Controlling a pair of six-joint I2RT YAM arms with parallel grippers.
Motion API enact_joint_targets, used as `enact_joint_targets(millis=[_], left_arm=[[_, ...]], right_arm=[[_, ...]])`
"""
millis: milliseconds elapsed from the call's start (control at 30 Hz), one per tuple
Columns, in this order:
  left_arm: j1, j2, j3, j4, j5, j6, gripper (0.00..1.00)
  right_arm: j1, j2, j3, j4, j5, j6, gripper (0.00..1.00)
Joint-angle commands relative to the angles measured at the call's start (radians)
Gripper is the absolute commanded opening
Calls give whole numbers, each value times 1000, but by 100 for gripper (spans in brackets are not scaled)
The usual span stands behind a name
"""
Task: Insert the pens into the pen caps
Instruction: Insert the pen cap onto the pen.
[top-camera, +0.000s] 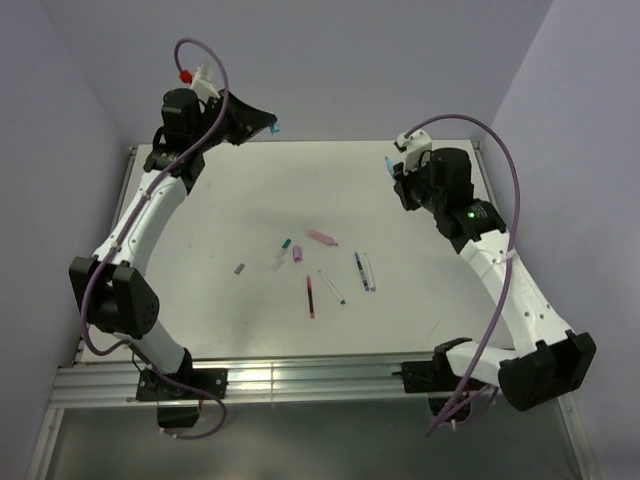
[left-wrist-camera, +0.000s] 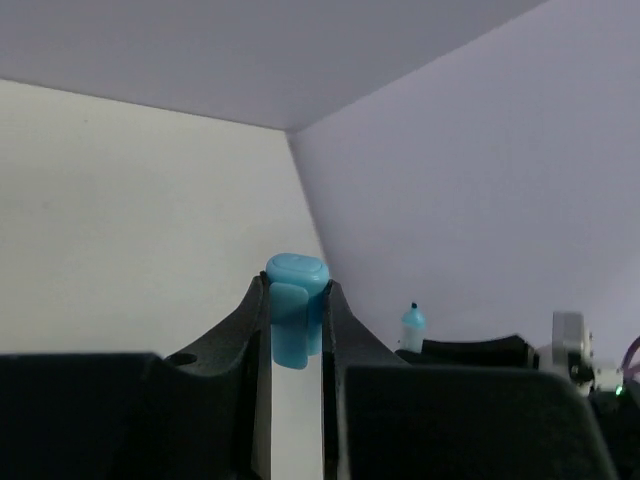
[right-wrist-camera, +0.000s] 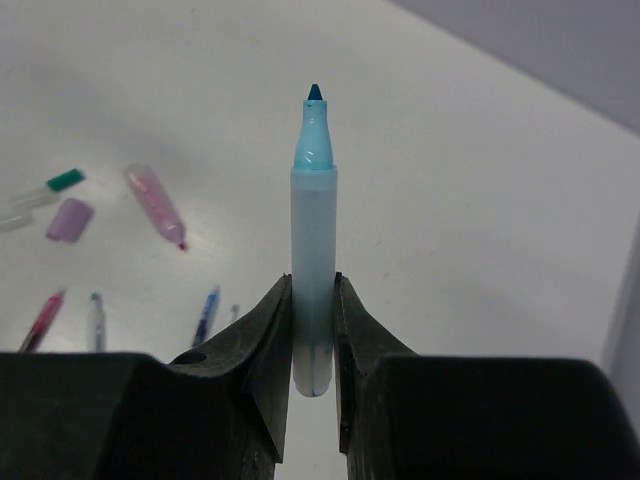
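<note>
My left gripper (top-camera: 272, 127) is raised at the back left and shut on a light blue pen cap (left-wrist-camera: 296, 300), which sticks out just past the fingertips. Held up at the back right, my right gripper (top-camera: 390, 165) is shut on a pale pen with a light blue nib end (right-wrist-camera: 314, 230), tip pointing away from the wrist. That same pen (left-wrist-camera: 413, 328) shows small in the left wrist view, apart from the cap. On the table's middle lie a red pen (top-camera: 310, 296), a dark blue pen (top-camera: 360, 270), a pink piece (top-camera: 322, 238), a purple cap (top-camera: 298, 253) and a grey cap (top-camera: 240, 268).
A white pen with a green tip (right-wrist-camera: 55, 184) lies beside the purple cap (right-wrist-camera: 70, 219). The white table (top-camera: 430, 320) ends at a metal rail along the near edge. Lilac walls close in behind and on both sides.
</note>
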Motion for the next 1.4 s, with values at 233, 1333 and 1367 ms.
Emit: enact_joint_targets(millis=[233,1333,1367], left_arm=[[68,26,-151,224,163,-653,0],[-86,69,-50,-188,-177,-441,0],[-86,67,-62,-184,-174,-442,0]], right_arm=[[356,91,161,51,356,-112,0],[462,444,499,-247,176,261,0],[461,443,500,-247,170,256,0]])
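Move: The light-blue cap in the left fingers is about 25 cm left of the right hand, 10 cm ahead and 11 cm higher. The light-blue pen in the right fingers lies some 25 cm right of the left hand, 9 cm back and 9 cm lower. On the table, about 26 cm below the right hand, are the pink highlighter, 14 cm left and 2 cm ahead, and the dark-blue pen, 4 cm left and 7 cm back. Right hand carries pen some 19 cm left towards the cap; left hand sinks about 9 cm, tipping down. ##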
